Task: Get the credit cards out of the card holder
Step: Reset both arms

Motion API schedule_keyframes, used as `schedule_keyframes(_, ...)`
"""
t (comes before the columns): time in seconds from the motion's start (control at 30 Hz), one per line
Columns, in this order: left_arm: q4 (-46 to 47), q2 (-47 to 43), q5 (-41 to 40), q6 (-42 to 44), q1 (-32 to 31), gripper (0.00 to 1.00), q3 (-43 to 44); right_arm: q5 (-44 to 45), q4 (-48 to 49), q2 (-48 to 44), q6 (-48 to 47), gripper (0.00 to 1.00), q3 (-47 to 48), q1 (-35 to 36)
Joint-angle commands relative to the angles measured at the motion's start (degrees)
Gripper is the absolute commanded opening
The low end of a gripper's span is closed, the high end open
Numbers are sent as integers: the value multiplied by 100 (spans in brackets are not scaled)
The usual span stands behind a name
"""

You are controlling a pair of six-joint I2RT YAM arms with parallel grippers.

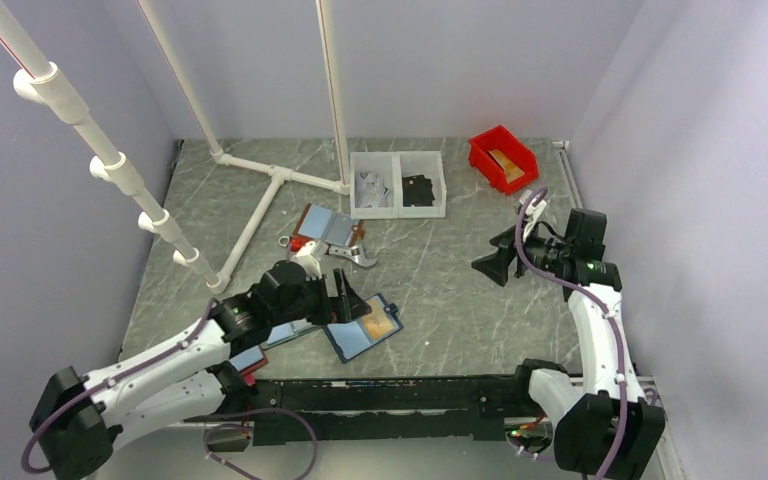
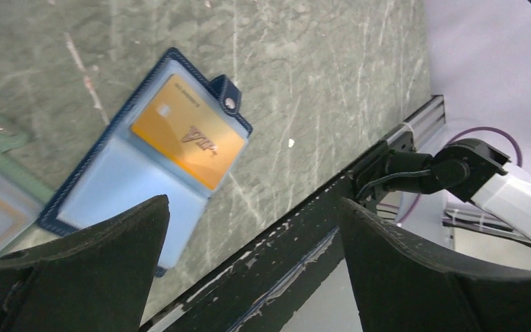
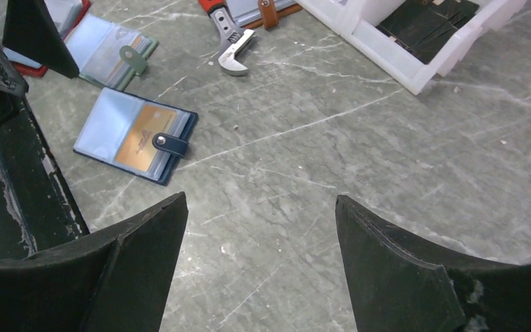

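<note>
The navy card holder [image 1: 360, 330] lies open on the table near the front edge, its light blue pockets facing up. An orange-gold credit card [image 2: 189, 131] sits in its pocket on the strap-tab side, also seen in the right wrist view [image 3: 142, 142]. My left gripper [image 1: 345, 295] hovers well above the holder's left side, open and empty [image 2: 252, 202]. My right gripper [image 1: 490, 265] hangs over bare table well to the right of the card holder [image 3: 135, 135], open and empty [image 3: 259, 199]. Black flat cards [image 3: 425, 21] lie in a white bin.
A two-compartment white bin [image 1: 398, 185] and a red bin [image 1: 503, 157] stand at the back. A wrench [image 1: 360, 255] and a brown-edged holder [image 1: 328, 225] lie mid-table. A green-edged holder [image 3: 110, 48] and a red-edged one [image 1: 250, 360] lie left of the navy holder. White pipes [image 1: 260, 210] cross the left side.
</note>
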Motion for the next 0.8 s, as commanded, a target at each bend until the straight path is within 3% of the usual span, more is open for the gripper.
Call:
schedule_keyframes(0.0, 1088, 603, 645, -461, 12, 96, 150, -317, 469, -243, -167, 81, -34, -194)
schedule_keyframes(0.33, 2049, 1203, 466, -768, -140, 93, -210, -401, 435, -153, -55, 81, 15, -222)
schedule_keyframes(0.53, 1902, 1337, 169, -494, -312, 94, -132, -294, 415, -263, -98, 82, 13, -252)
schedule_keyframes(0.77, 1387, 1702, 125, 177, -316, 95, 669, -366, 413, -366, -58, 83, -26, -598)
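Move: The open blue card holder lies under my left hand, its middle about 2 cm ahead, 1 cm to the right and some 13 cm below. Of its neighbours at table height, the green card holder is about 14 cm to my left hand's left and 2 cm ahead, and the wrench about 18 cm ahead and 7 cm left. From my right hand the blue holder is roughly 23 cm left, 7 cm back and 18 cm below. I carry my empty left hand about 4.5 cm to the right, quickly at first and then easing, and sink it some 2.5 cm over the clasp-side half of the open blue holder, its fingers still wide open and touching nothing. My empty right hand only creeps a centimetre or so right and up, clear of the table, fingers still open. ##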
